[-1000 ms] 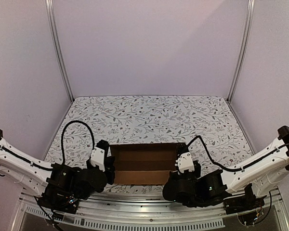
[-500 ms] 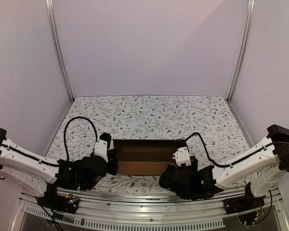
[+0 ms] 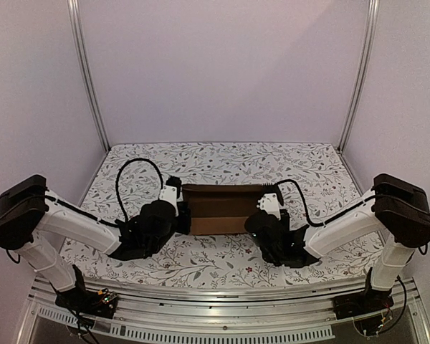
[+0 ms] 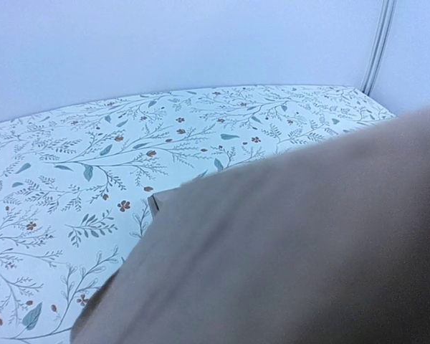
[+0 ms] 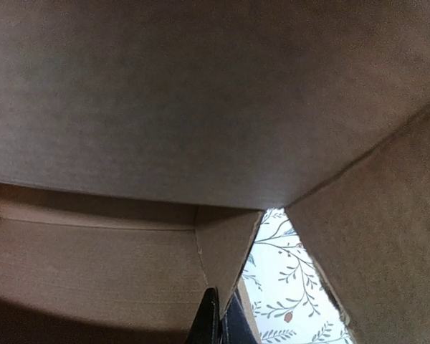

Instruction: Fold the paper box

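Note:
The paper box [image 3: 222, 208], plain brown cardboard, sits in the middle of the patterned table with its near panel raised toward the camera. My left gripper [image 3: 185, 213] is at the box's left end. In the left wrist view cardboard [image 4: 294, 251] fills the lower right and hides the fingers. My right gripper [image 3: 256, 213] is at the box's right end. The right wrist view looks into the box [image 5: 201, 107] under a raised panel, and there my right gripper [image 5: 221, 324] is shut on the edge of a side flap [image 5: 226, 247].
The floral table cover [image 3: 222, 165] spreads beyond and beside the box. Pale walls and two metal posts [image 3: 89, 79] close in the back and sides. A black cable [image 3: 132, 172] loops above the left arm, and a metal rail [image 3: 215, 315] runs along the near edge.
Both arms have stretched away from the near edge, taking the box farther onto the table. Its near panel stands as before, but the box looks shorter from above.

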Tool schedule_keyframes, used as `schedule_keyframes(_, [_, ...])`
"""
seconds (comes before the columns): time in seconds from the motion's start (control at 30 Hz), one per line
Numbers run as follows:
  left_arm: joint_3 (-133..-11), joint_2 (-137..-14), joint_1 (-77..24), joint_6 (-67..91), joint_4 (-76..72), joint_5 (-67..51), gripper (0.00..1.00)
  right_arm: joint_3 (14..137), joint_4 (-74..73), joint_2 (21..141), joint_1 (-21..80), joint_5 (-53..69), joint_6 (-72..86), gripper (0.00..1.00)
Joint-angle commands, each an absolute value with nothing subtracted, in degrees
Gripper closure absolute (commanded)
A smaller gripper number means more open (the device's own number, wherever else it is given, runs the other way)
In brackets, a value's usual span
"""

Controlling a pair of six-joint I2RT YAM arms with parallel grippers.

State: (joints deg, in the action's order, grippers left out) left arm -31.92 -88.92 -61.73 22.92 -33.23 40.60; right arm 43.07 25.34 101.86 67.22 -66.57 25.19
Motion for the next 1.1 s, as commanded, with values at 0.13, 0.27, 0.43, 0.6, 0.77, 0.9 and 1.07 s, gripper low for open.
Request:
schedule_keyframes(0.13, [-33.45, -95.85, -60.70, 23.87, -32.11, 24.81, 1.00, 41.49, 27.16, 103.75, 66.10, -54.80, 20.26, 0.89])
schedule_keyframes(0.27, [-33.50, -96.80, -60.64, 24.56, -32.12, 24.21, 1.00, 39.83, 27.00, 102.15, 66.18, -53.93, 21.38, 0.65])
schedule_keyframes(0.43, [-33.40, -97.03, -60.64, 24.91, -31.93, 23.84, 1.00, 38.20, 25.79, 98.69, 66.20, -53.33, 21.66, 0.39])
schedule_keyframes(0.6, [-33.68, -97.03, -60.64, 24.98, -31.29, 24.08, 1.00, 37.44, 21.72, 92.37, 66.21, -52.43, 21.08, 0.24])
schedule_keyframes(0.77, [-33.73, -97.14, -60.64, 25.13, -31.31, 24.17, 1.00, 37.62, 17.51, 86.23, 66.20, -50.62, 19.57, 0.10])
schedule_keyframes(0.9, [-33.71, -97.27, -60.64, 25.32, -31.59, 24.17, 1.00, 38.58, 13.84, 83.36, 66.19, -48.51, 19.21, 0.01])
schedule_keyframes(1.07, [-33.67, -97.38, -60.64, 25.49, -31.96, 23.74, 1.00, 38.10, 12.21, 81.01, 66.21, -47.84, 20.01, 0.01])
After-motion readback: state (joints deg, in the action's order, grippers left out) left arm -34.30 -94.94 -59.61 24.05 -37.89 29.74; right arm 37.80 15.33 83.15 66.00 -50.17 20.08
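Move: Both closed hands already hold the box by its side walls. Its middle lies about 11 cm to the right of the left hand, 4 cm ahead and 4 cm below. From the right hand it is some 13 cm left, 4 cm ahead and 4 cm below; the pinched right wall is centred about 3 cm ahead and 2 cm below, straight in line. The raised lid panel spans the box some 7 cm ahead of the right hand, 12 cm left and 3 cm up. Down some 3 cm goes the right hand, opening wide to let go of the right wall; it then rises about 6 cm, easing back 2 cm, tips down slightly and turning some 15 degrees counter-clockwise, its fingers still astride the wall. The left hand keeps its closed grip on the left wall, first nudging forward, then carrying it about 3 cm to the right and slightly down, turning a little clockwise. ##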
